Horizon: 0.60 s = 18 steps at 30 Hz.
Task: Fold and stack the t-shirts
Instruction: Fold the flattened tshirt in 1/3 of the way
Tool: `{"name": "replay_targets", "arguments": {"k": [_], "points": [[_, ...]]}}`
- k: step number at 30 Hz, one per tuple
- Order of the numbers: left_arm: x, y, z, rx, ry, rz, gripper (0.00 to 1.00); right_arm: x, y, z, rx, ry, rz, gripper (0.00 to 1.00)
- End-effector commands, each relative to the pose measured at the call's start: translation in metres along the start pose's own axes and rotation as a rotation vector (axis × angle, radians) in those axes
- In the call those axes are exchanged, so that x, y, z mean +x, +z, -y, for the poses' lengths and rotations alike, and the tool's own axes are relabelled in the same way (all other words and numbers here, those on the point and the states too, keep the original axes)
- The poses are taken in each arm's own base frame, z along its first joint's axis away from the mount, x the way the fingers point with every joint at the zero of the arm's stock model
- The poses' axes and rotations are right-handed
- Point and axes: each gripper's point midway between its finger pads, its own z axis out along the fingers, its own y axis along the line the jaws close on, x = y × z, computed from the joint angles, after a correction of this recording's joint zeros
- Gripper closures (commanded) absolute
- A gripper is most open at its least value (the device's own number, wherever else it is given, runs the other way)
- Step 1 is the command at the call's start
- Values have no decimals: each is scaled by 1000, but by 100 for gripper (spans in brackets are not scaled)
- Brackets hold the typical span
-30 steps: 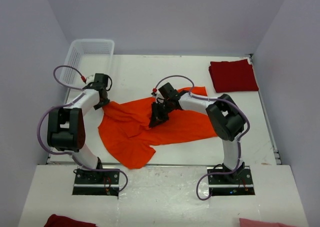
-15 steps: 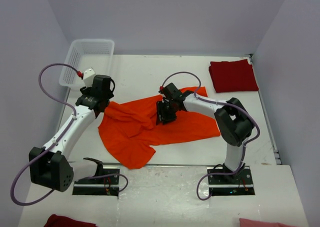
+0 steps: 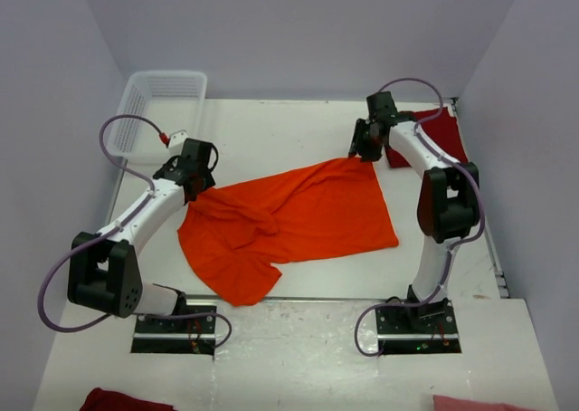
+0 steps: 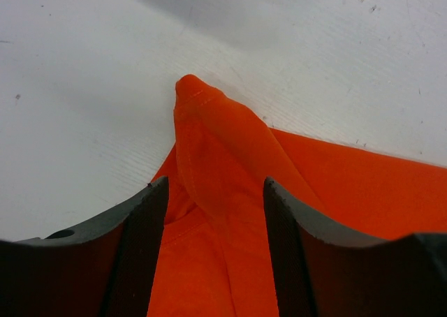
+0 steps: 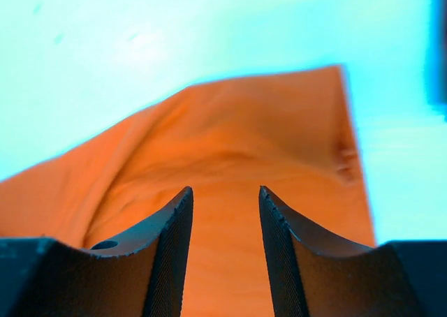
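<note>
A bright orange t-shirt (image 3: 298,216) lies spread and rumpled across the middle of the table. My left gripper (image 3: 195,181) hangs over the shirt's far left corner. In the left wrist view it (image 4: 215,188) stands open, with a raised ridge of the orange cloth (image 4: 209,142) in the gap, not pinched. My right gripper (image 3: 361,151) is at the shirt's far right corner. Seen from its own wrist, it (image 5: 223,195) is open above flat orange cloth (image 5: 230,135). A dark red t-shirt (image 3: 430,139) lies folded at the back right, just beyond the right arm.
A white lattice basket (image 3: 154,108) stands at the back left corner. On the near ledge below the arm bases lie a dark red cloth (image 3: 118,400) and a pink cloth (image 3: 470,403). Walls close in the table on three sides.
The right gripper let go in the shirt's middle and moved back and right to its far right corner. The left arm shifted slightly and its jaws widened. The shirt lies flatter.
</note>
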Motion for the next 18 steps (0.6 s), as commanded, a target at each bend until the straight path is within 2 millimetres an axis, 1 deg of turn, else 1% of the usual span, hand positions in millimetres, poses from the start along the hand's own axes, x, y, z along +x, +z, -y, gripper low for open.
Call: {"name": "replay_targets", "arguments": {"k": [1,2,3,4,5,6,7,10,14,18], "points": [[-10,2,13,48,-14,25,43,-5,3,33,121,-36,-33,57],[-10,3,14,47,-15,26,43,-13,2,33,90,-25,-29,57],[-10,5,15,46,-13,27,43,-14,7,37,94,-23,-38,57],[-9,7,15,38,-8,21,43,-21,5,41,102,-17,-36,57],[-7,9,15,31,-4,15,43,-21,7,44,112,-15,-45,58],[-6,11,15,29,-5,8,43,-19,13,50,123,-13,-64,58],[-1,15,16,23,-2,-8,43,-20,14,49,111,-13,-70,58],[3,21,17,8,-1,-20,43,-19,20,56,104,8,-90,59],[7,28,19,-9,4,-37,43,-19,23,62,114,9,-96,59],[6,31,22,-3,0,-35,43,-28,21,68,130,10,-71,59]]}}
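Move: The right hand goes for the orange t-shirt's far right corner, about 3 cm ahead, 7 cm to the right and 7 cm below it; the dark red stack is some 9 cm ahead and 20 cm right. From the left hand, the shirt's far left corner is about 2 cm ahead, 5 cm left and 7 cm below, and the white basket some 21 cm ahead and 12 cm left. Open right hand goes 6 cm right, sinking towards the shirt's right corner, while open left sinks about 4 cm. ##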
